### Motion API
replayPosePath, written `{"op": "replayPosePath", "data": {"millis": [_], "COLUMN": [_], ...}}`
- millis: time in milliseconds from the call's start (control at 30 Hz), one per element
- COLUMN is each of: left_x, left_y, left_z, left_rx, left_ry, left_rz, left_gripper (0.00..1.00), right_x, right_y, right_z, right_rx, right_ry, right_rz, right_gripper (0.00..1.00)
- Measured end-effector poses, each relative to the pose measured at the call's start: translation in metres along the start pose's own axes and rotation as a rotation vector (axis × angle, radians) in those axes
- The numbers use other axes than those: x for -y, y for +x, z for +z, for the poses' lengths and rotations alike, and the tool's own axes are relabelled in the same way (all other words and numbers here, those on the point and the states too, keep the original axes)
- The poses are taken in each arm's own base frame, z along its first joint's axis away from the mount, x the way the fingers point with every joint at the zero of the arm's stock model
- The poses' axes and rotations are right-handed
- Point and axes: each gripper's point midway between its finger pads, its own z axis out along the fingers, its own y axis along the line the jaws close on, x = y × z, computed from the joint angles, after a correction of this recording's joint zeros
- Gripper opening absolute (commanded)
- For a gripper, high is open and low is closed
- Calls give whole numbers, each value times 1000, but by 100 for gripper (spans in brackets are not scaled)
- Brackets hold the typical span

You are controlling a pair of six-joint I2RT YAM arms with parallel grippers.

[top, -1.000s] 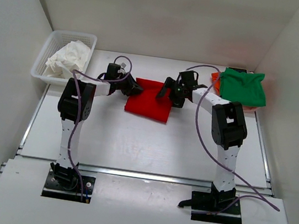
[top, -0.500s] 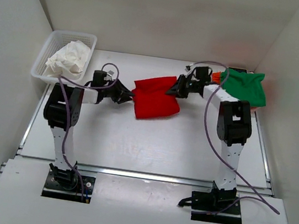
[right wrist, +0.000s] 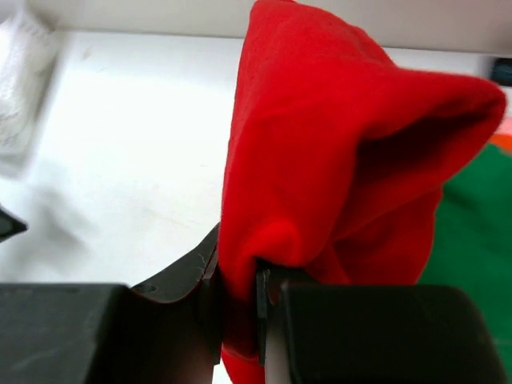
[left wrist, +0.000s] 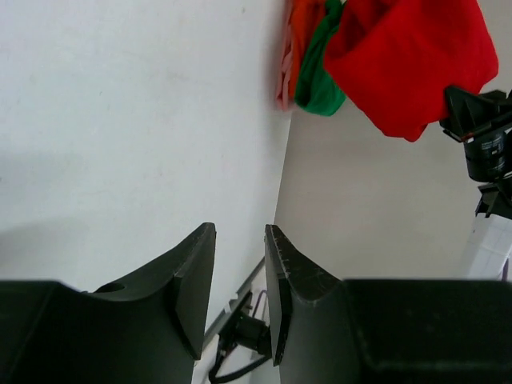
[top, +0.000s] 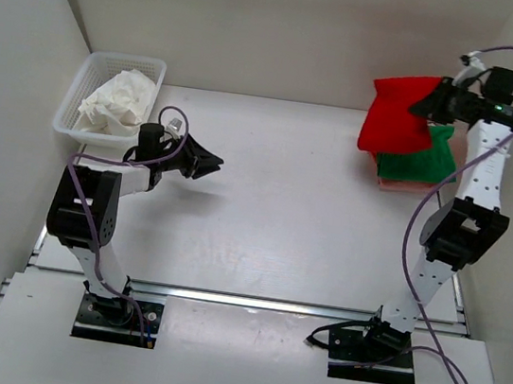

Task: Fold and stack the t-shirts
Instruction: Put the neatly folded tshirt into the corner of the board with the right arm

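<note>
The red t-shirt (top: 397,111) hangs folded in the air at the back right, with my right gripper (top: 433,102) shut on its edge. In the right wrist view the red t-shirt (right wrist: 336,144) bunches between the jaws of the right gripper (right wrist: 236,280). Under it lies a stack with a green t-shirt (top: 423,163) on top and a pale pink one (top: 399,184) at the bottom. An orange layer (left wrist: 302,32) shows between them in the left wrist view. My left gripper (top: 208,161) hovers at the left of the table. Its jaws (left wrist: 240,240) stand apart with nothing between them.
A white basket (top: 76,102) holding crumpled white cloth (top: 116,101) stands at the back left. White walls close in the table on the left, back and right. The stack lies close to the right wall.
The right arm has carried the red t-shirt from the table's middle up and to the right, over the stack. The left gripper has drawn back to the left, empty.
</note>
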Motion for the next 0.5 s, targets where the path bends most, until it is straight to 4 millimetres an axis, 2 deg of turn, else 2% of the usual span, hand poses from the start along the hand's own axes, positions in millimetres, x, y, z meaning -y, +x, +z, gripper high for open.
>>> {"op": "replayPosePath", "data": {"millis": [133, 267, 367, 500], "left_x": [-12, -13, -13, -13], "left_y": [9, 9, 10, 11], "left_z": [1, 1, 1, 1], "left_rx": [-24, -28, -31, -32], "left_ry": [-30, -31, -33, -33], "left_rz": [-37, -34, -33, -29], "left_gripper": [42, 41, 41, 41], "right_x": [59, 96, 115, 141], "right_y": [-2, 10, 24, 49], "right_z": [-47, -69, -64, -40], "right_rx": [26, 12, -29, -116], "right_ry": [116, 196, 235, 305], "right_rz": [48, 83, 81, 47], "right_gripper": [0, 0, 0, 0]}}
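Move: Off to the right hand's right, about 12 cm and level with it in reach, lies the middle of the stack topped by the green t-shirt, roughly 25 cm below. The orange t-shirt's exposed edge is about 4 cm ahead and 1 cm left of this hand; a black block stands about 12 cm ahead and 11 cm right, both at stack level. For the left hand, the stack is around 61 cm right, 13 cm ahead and 9 cm below. Swinging the hanging red t-shirt rightward over the green-topped stack, the right hand travels about 13 cm, quickly and nearly level at first, then slows sideways and sinks some 8 cm towards the stack. The wrist turns clockwise a little over 10 degrees and tips slightly down; the fingers keep their pinch on the shirt's edge. ##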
